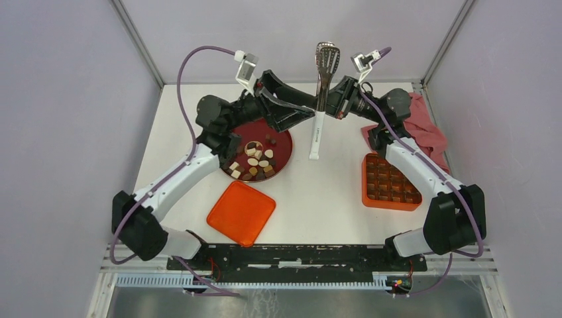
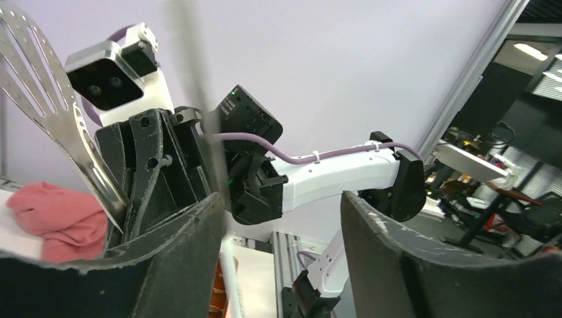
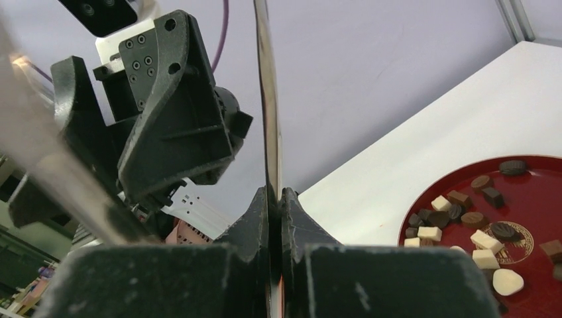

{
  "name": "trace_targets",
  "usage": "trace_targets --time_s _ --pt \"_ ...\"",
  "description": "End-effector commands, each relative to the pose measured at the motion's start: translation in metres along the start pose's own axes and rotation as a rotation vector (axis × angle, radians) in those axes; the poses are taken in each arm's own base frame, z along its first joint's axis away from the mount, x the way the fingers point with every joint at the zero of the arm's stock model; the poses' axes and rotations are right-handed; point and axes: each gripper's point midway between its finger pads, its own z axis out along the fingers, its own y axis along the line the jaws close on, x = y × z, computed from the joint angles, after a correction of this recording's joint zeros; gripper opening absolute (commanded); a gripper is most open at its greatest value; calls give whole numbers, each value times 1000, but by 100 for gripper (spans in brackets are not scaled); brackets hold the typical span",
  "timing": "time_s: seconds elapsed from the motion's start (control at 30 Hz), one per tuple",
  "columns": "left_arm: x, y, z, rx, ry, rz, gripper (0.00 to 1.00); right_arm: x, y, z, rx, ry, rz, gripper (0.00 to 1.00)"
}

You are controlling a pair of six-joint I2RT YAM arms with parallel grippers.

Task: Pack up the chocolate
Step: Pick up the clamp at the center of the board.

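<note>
The chocolate (image 1: 255, 162) is several small dark, tan and cream pieces lying on the round dark red plate (image 1: 285, 142), also visible low in the right wrist view as chocolate (image 3: 477, 225). Metal tongs (image 1: 323, 86) with a white handle hang upright above the back middle of the table. My right gripper (image 3: 275, 199) is shut on the thin tongs blade (image 3: 268, 99). My left gripper (image 2: 281, 245) faces it from the left with its jaws wide apart. The slotted tongs head is beside its left finger (image 2: 179, 258), and an arm of the tongs is between the fingers.
An orange box (image 1: 390, 182) with a grid of compartments sits on the right. Its flat orange lid (image 1: 241, 212) lies near the front, left of centre. A pink cloth (image 1: 424, 126) is bunched at the back right behind the right arm.
</note>
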Motion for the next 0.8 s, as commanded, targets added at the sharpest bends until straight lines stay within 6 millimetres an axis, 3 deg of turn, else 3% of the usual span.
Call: trace_targets --time_s 0.0,0.13,0.2,0.27,0.5,0.77 --pt "-31 -37 -16 -47 -24 190 75 -19 32 -6 -80 -68 -101 0" --pt "-23 -29 -51 -246 -17 291 97 -29 54 -12 -151 -89 -181 0" --pt "-16 -31 -69 -288 -62 296 100 -36 66 -14 -189 -103 -220 0" --pt "-9 -33 -74 -279 -83 268 100 -43 73 -12 -205 -108 -237 0" --pt "4 -32 -55 -131 -147 167 100 -64 86 -4 -220 -116 -277 0" --pt "15 -19 -18 1 -151 167 100 -58 87 -8 -213 -119 -266 0"
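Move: The clamp already hangs in the right hand, head up and forward; its closed handle end lies about 8 cm back, 1 cm left and 14 cm below that hand. From the left hand this end is roughly 2 cm back, 3 cm right and 18 cm down. Some 46 cm below the left hand lie the chocolate tray, 21 cm ahead and 19 cm left, and the orange lid, 6 cm back and 22 cm left. The clamp stays pinched in the shut right fingers, which raise it about 8 cm, slightly back and right, while that wrist tips its head up some 15 degrees. The left hand opens the rest of the way, pulls off left and back, then swings right and forward while sinking to about 7 cm below its start, bringing the open fingers towards the handle end. ##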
